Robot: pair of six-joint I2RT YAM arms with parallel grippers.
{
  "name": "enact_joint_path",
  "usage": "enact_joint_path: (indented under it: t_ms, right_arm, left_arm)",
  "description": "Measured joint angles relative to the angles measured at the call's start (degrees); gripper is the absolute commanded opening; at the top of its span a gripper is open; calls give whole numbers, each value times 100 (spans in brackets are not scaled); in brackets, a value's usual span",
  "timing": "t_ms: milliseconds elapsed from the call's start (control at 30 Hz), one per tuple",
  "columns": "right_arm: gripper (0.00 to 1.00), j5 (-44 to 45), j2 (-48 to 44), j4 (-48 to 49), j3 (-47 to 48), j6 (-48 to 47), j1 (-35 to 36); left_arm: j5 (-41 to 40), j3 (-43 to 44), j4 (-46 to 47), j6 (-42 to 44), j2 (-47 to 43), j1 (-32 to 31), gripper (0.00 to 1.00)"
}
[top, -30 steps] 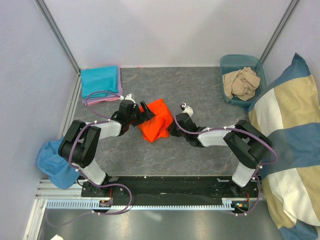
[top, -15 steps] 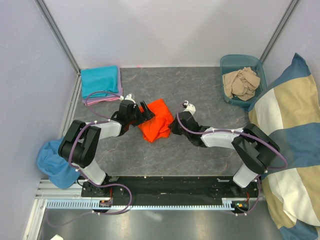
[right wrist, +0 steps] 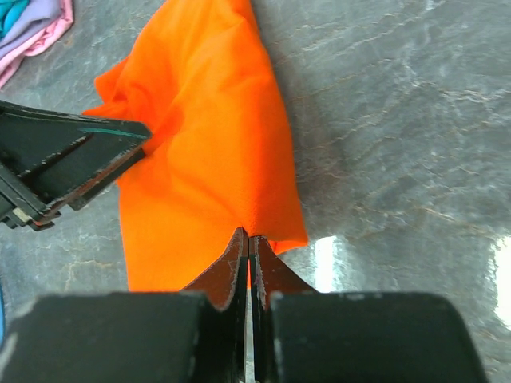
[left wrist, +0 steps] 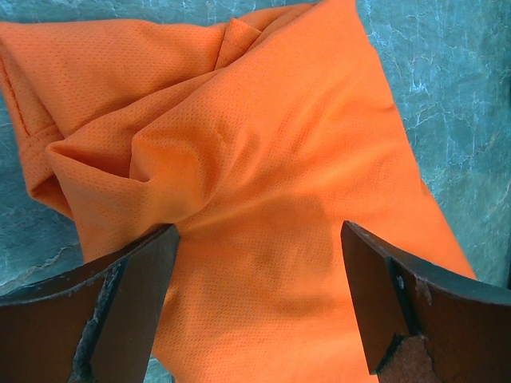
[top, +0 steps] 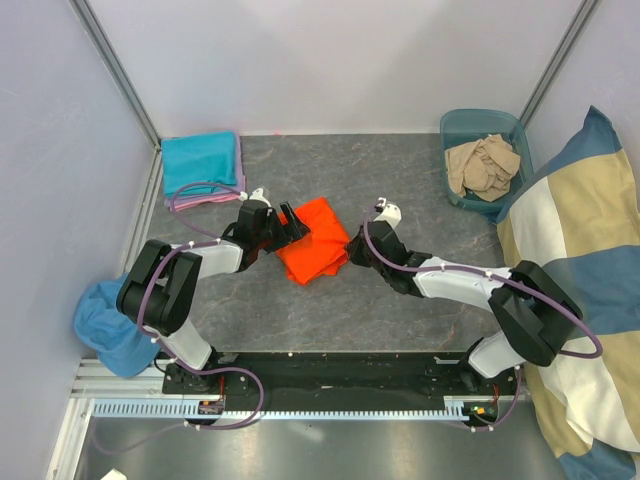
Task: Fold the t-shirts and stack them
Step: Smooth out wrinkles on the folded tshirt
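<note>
A bright orange t-shirt (top: 313, 247) lies crumpled in the middle of the grey table. My left gripper (top: 292, 225) is at its left edge, open, with both fingers straddling the cloth (left wrist: 263, 144) and nothing pinched; in the left wrist view that gripper (left wrist: 259, 239) hovers low over the orange fabric. My right gripper (top: 352, 252) is at the shirt's right edge. In the right wrist view this gripper (right wrist: 247, 235) is shut on the orange hem (right wrist: 207, 144), a sliver of cloth showing between the fingers. A folded teal t-shirt (top: 200, 160) lies on a pink-lilac one (top: 210, 197) at the back left.
A teal bin (top: 480, 117) at the back right holds beige t-shirts (top: 483, 165). A big blue-and-beige cushion (top: 580, 280) fills the right side. A blue cloth (top: 105, 325) hangs off the left table edge. The left gripper's fingers (right wrist: 80, 159) show in the right wrist view.
My right gripper has closed on the orange shirt's right edge and drawn slightly right, the right arm stretching out. The left arm has stayed still and open.
</note>
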Motion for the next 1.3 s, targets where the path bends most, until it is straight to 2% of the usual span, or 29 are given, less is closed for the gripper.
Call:
enact_joint_path:
  t_ms: [367, 467, 567, 600, 800, 900, 1133, 1300]
  right_arm:
    - [3, 116, -179, -286, -229, 92, 2]
    - [6, 87, -181, -358, -323, 157, 2]
    - [20, 17, -175, -404, -396, 203, 2]
    - [37, -26, -164, -422, -404, 214, 0]
    - [67, -151, -157, -811, -564, 269, 2]
    - [73, -125, -378, -1187, -669, 269, 2]
    - [82, 352, -1674, -1952, -640, 52, 0]
    - [86, 608, -1714, -2103, -358, -203, 0]
  left_arm:
    - [0, 0, 4, -2, 7, 4, 93]
    - [2, 0, 15, -4, 11, 4, 93]
    - [7, 0, 33, -11, 22, 4, 93]
    - [7, 0, 35, -13, 22, 4, 93]
    - [4, 0, 26, -37, 9, 4, 93]
    - [-15, 0, -105, -37, -70, 11, 93]
    - [-52, -94, -981, -37, -772, 42, 93]
    - [-20, -94, -1340, -39, -1770, 42, 93]
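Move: The right hand already pinches the near-right corner of the folded orange t-shirt; the shirt's middle lies about 7 cm to its left, 1 cm ahead and 5 cm below. The open left gripper is on the shirt, whose middle lies some 4 cm to that hand's right, 4 cm nearer the base and 1 cm lower. The folded stack stands roughly 20 cm left of the left hand and 14 cm farther out, about level in height. Right hand draws the corner down, back and right some 6 cm, opens, rises; left lifts off about 7 cm. ##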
